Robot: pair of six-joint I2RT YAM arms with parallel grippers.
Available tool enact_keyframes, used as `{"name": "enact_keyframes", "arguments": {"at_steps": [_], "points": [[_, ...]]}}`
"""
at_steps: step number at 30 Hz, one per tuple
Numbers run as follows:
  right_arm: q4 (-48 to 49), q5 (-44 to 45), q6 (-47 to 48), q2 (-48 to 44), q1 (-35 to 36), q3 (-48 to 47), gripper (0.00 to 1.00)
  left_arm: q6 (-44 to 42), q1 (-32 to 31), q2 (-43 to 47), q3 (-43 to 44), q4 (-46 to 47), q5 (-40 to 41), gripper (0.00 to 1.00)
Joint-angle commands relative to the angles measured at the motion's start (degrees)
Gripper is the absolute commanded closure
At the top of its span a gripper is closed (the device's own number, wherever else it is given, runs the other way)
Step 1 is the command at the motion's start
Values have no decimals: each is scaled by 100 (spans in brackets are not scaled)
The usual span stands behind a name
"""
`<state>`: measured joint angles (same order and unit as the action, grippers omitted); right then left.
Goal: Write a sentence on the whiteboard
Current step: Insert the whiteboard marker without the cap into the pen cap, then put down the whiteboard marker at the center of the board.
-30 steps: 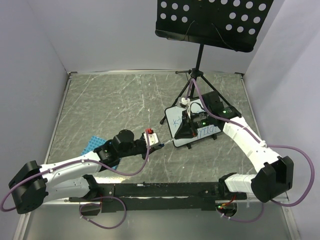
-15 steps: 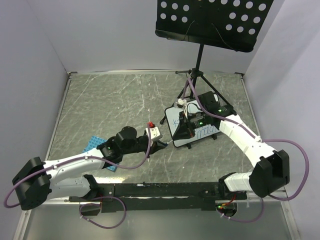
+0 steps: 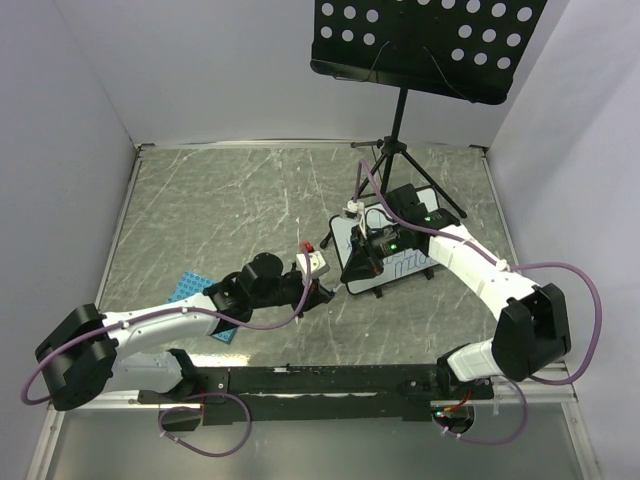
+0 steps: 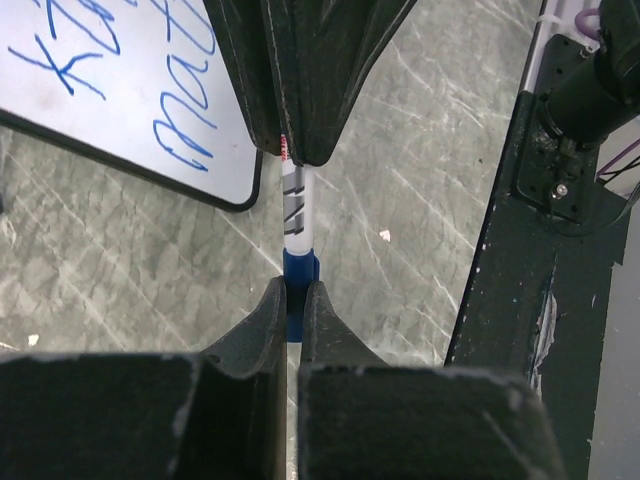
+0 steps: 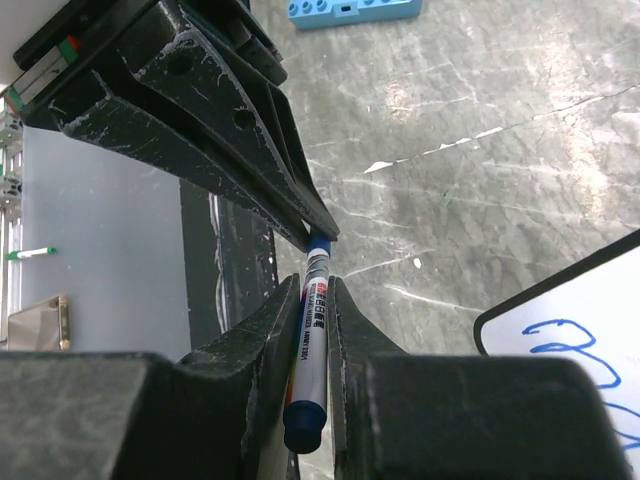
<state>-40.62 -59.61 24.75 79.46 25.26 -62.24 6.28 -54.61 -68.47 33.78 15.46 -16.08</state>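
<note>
The whiteboard (image 3: 408,262) lies right of centre on the table, partly hidden under my right gripper (image 3: 358,272). Parts of the sentence (image 4: 185,125) show as blue script in the left wrist view, near the whiteboard's (image 4: 120,90) corner. My right gripper (image 5: 313,300) is shut on a white marker (image 5: 312,330) with a blue end. My left gripper (image 4: 297,290) is shut on the marker's blue cap (image 4: 299,270), tip to tip with the right fingers (image 4: 330,90). The marker's barrel (image 4: 295,205) bridges the two grippers. From above, the left gripper (image 3: 324,292) sits just left of the board.
A black perforated music-stand tray (image 3: 430,40) on a tripod (image 3: 395,150) stands at the back, its legs reaching beside the board. A blue studded plate (image 3: 188,292) lies at the left, partly under my left arm. A black rail (image 3: 330,380) runs along the near edge.
My left arm has reached right and my right gripper has shifted left, so the two grippers have closed the gap along the marker. Both have stayed shut.
</note>
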Motion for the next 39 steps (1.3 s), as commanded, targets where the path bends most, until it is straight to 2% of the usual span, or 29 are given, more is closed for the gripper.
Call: {"name": "enact_keyframes", "arguments": {"at_steps": [1, 4, 7, 8, 10, 12, 13, 14, 16, 19, 23, 25, 29, 32, 35, 39], "points": [[90, -209, 109, 219, 252, 37, 100, 136, -76, 211, 279, 1644, -1, 99], [28, -156, 153, 97, 252, -16, 98, 198, -76, 386, -28, 1504, 87, 99], [-16, -112, 214, 0, 234, -52, 86, 312, -76, 702, -459, 1416, 201, 99], [-33, -147, 223, -18, 234, -69, 77, 364, -76, 781, -643, 1389, 227, 99], [-112, -217, 284, -71, 208, -148, 68, 461, -76, 1028, -811, 1337, 263, 99], [-209, -322, 346, -89, 190, -236, 53, 593, -76, 1247, -987, 1249, 333, 99], [-314, -349, 389, -115, 173, -349, 44, 637, -76, 1309, -1022, 1092, 385, 99], [-384, -375, 433, -132, 138, -420, 30, 733, -76, 1362, -1092, 1021, 490, 99], [-691, -463, 582, -133, 50, -709, 22, 848, -76, 1555, -1224, 1002, 570, 99], [-912, -499, 724, -194, -187, -1044, 2, 1120, -76, 1784, -1462, 915, 702, 99], [-1070, -394, 847, -448, -661, -1299, 0, 1716, -76, 1968, -1681, 511, 1105, 99], [-1036, -61, 917, -711, -794, -1309, 0, 2033, -67, 2065, -1760, 143, 1691, 99], [-545, 345, 733, -1388, -847, -818, 0, 3427, 64, 2188, -1945, -438, 2617, 99], [-105, 486, 426, -1854, -899, -351, 0, 4141, 353, 2145, -1928, -965, 2750, 99], [19, 460, 285, -2083, -1101, -78, 0, 4494, 634, 1873, -1753, -1414, 2794, 99], [-121, 223, 302, -2189, -1549, 36, 0, 4583, 1039, 979, -1322, -1915, 2584, 99]]}}
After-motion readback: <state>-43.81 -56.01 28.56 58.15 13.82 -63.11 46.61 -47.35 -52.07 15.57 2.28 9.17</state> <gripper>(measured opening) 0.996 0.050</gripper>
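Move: The left fingers still pinch the pen cap, with the marker in it. The blue plate lies about 30 cm to the left, roughly level fore and aft and some 14 cm lower. The whiteboard is about 14 cm ahead and 14 cm right of the left hand, lower down. The right fingers, still shut on the marker's body, have the cap about 5 cm to their left and 2 cm back. From them the whiteboard is some 12 cm ahead and 9 cm right. Open the right gripper wide to let go of the marker's body, then lift it about 8 cm and draw it some 6 cm right, clear of the marker. Keep the left pinch on the cap: rise slightly, then swing left about 13 cm towards the blue plate while sinking some 9 cm, turning about 45 degrees counter-clockwise and tipping the fingers down. ##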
